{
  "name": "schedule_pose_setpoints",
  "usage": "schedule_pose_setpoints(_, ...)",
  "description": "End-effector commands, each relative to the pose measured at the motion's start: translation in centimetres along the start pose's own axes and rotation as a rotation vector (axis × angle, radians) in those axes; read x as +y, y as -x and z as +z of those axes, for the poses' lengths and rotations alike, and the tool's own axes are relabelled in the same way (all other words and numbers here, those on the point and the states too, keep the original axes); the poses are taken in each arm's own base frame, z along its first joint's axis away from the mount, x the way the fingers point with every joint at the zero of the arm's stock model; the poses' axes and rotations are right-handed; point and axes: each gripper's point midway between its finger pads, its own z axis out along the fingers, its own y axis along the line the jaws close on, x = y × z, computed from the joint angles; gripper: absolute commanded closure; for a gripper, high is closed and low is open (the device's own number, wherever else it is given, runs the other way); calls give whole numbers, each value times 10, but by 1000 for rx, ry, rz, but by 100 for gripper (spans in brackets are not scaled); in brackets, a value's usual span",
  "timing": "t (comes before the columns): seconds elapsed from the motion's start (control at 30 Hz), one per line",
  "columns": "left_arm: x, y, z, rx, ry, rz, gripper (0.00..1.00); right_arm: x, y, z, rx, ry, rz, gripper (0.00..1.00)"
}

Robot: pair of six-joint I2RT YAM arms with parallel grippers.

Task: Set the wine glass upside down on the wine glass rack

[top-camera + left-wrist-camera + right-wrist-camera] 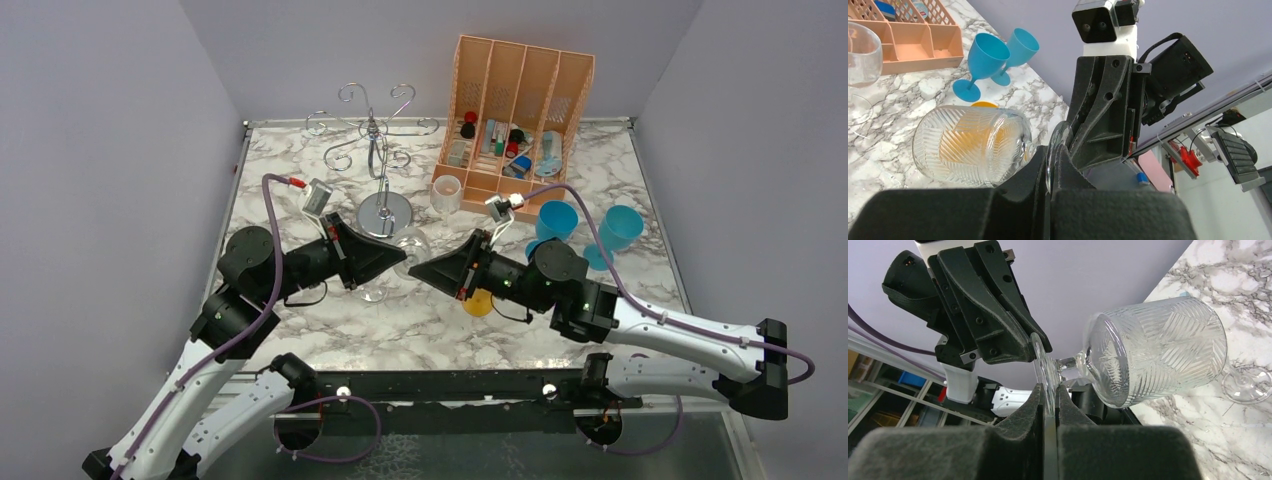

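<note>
A clear ribbed wine glass hangs on its side above the marble table, between my two grippers. My left gripper is shut on the rim of the glass's round foot, and the bowl sticks out to the left in that view. My right gripper is shut on the same foot from the opposite side, with the bowl out to the right. The silver wire wine glass rack stands behind on its disc base, nothing hanging from its arms.
An orange slotted organiser holding small items stands at the back right. Two blue goblets stand to the right, and a small clear cup sits before the organiser. Another clear glass is close by. A yellow-orange object lies under my right arm.
</note>
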Motion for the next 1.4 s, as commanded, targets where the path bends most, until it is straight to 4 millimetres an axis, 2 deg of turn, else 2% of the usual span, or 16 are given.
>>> schedule_pose_setpoints(0.0,-5,-2,-3,-3,-23,9,100,12,23,-3,-99,27,-14,84)
schedule_pose_setpoints(0.17,-8,5,-3,-33,-27,-3,100,4,29,-13,-135,-9,-12,49)
schedule_pose_setpoints(0.4,-8,17,0,-74,-6,-18,100,-4,31,-27,-152,-40,-24,21)
schedule_pose_setpoints(0.5,-7,25,-2,-107,18,-6,100,-8,32,-34,-158,-55,-28,1)
schedule_pose_setpoints(0.77,16,62,-10,-229,227,45,100,-15,40,-55,-210,-86,-30,0)
schedule_pose_setpoints(0.9,33,72,-12,-263,335,53,100,-20,44,-63,-230,-108,-35,0)
schedule_pose_setpoints(1.03,48,77,-16,-294,415,50,100,-24,47,-71,-250,-123,-41,0)
schedule_pose_setpoints(1.23,89,77,-26,-332,611,46,100,-26,52,-79,-275,-137,-60,0)
schedule_pose_setpoints(1.37,107,83,-33,-364,714,72,100,-26,55,-82,-284,-139,-75,0)
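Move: Both hands still pinch the wine glass's foot, its bowl slanting forward and down, its middle about 6 cm ahead of and 5 cm below each. From the left hand the wine glass rack stands roughly 27 cm ahead and 6 cm left, its middle some 19 cm lower; the champagne flute is about 8 cm ahead, 8 cm left and 28 cm below; the clear goblet some 27 cm ahead, 8 cm right. From the right hand the yellow goblet is about 7 cm ahead, 12 cm right, 28 cm down. To the right and clear of the wine glass goes the right hand, about 9 cm, opening wide as it leaves the foot. The left keeps its pinch on the foot and dips slightly, then carries the glass forward and left towards the rack, around 11 cm, turning counter-clockwise some 35 degrees, with a small rise and then a sinking. ##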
